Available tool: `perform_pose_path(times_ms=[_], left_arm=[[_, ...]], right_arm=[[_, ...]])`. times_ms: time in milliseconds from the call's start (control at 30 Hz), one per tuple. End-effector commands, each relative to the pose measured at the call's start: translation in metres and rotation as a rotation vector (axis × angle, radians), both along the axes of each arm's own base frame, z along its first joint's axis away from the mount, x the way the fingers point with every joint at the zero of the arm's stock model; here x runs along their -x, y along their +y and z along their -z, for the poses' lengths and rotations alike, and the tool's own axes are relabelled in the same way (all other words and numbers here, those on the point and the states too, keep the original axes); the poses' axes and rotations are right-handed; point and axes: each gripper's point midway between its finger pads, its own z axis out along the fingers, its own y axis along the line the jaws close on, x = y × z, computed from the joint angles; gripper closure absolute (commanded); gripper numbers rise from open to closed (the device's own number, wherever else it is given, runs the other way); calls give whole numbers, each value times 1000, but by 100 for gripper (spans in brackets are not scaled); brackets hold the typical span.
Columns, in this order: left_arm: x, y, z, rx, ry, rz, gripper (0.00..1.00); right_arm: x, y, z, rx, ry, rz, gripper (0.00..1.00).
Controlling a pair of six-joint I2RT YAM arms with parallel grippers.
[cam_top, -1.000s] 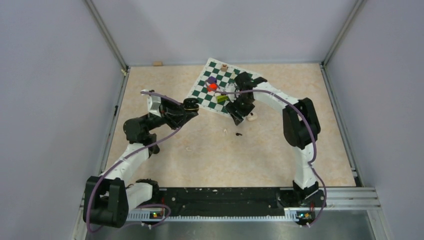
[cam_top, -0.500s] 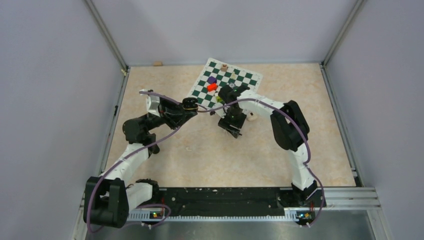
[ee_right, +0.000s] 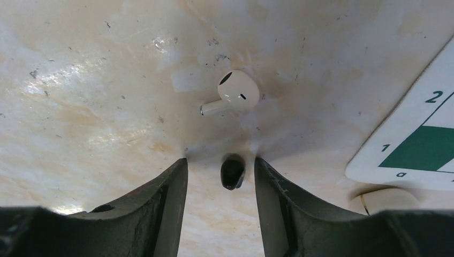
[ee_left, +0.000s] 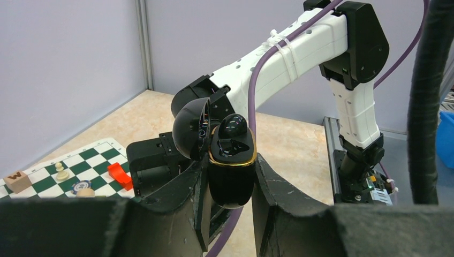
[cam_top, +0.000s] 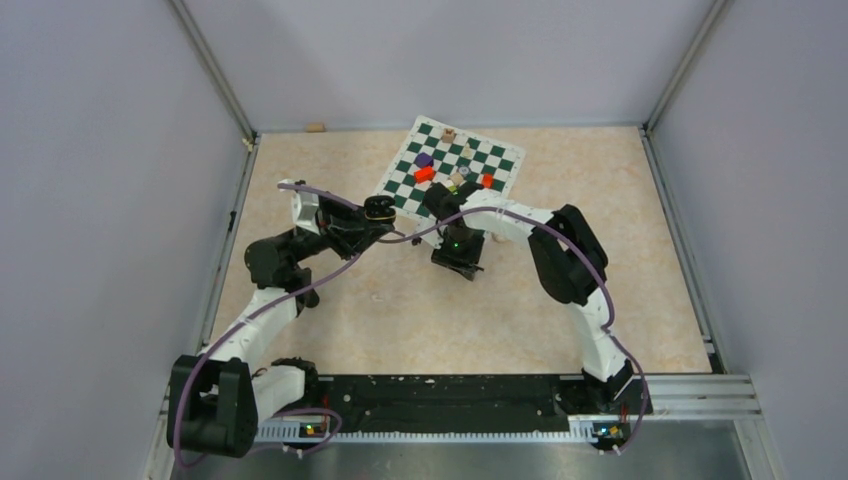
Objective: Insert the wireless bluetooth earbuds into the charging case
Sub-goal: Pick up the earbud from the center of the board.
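Note:
My left gripper (ee_left: 231,159) is shut on the charging case (ee_left: 231,179), a glossy black pod with a gold rim. It is held upright above the table, its lid (ee_left: 191,135) swung open to the left. One black earbud (ee_left: 233,126) sits in the case's far seat. In the top view the case (cam_top: 379,208) is at the left gripper's tip. The other black earbud (ee_right: 232,171) lies on the table between the fingers (ee_right: 166,198) of my right gripper (ee_right: 220,160). That gripper is open and touches the earbud on neither side. From above, the right gripper (cam_top: 458,262) hides this earbud.
A white earbud (ee_right: 235,91) lies just beyond the black one, and a white case (ee_right: 383,201) is at the right. The chessboard (cam_top: 500,160) at the back carries a red block (cam_top: 424,174), a purple piece (cam_top: 424,159) and small pieces. Walls enclose the table.
The right arm moved from the chessboard's near edge toward me and down over the black earbud, its jaws narrowing. The left arm kept still with the case.

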Motion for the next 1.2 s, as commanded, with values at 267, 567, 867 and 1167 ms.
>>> perform_pose_path(times_ms=[267, 567, 867, 1167], left_arm=[[3, 4, -11, 26, -42, -21, 100], [2, 4, -10, 26, -39, -22, 100], [2, 4, -10, 25, -34, -20, 100], [2, 2, -5, 4, -21, -15, 100]], right_arm=[[-4, -5, 4, 76, -67, -79, 63], [-11, 8, -11, 16, -123, -102, 82], [-19, 28, -47, -121, -176, -105, 92], [-53, 22, -144, -479, -266, 56, 96]])
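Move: The black earbud lies almost between the right hand's open, downward fingertips, about 1 cm ahead of the hand point, 1 cm to its right and 1 cm below. The white earbud is about 2 cm ahead and 4 cm to this hand's left, the white case some 8 cm ahead and 5 cm to its right, both a shade lower. From the left hand the black earbud lies about 7 cm ahead, 18 cm to the right and some 31 cm below. Staying down at table level, the right hand eases barely 1 cm forward and to the right while its half-open fingers close and pinch the black earbud. It then rises about 5 cm, slowly at first and quickening, drifting some 2 cm left and a little over 1 cm forward as the fingertips swing roughly 15 degrees out to the left, while the left hand stays put and keeps its hold on the open black charging case. ##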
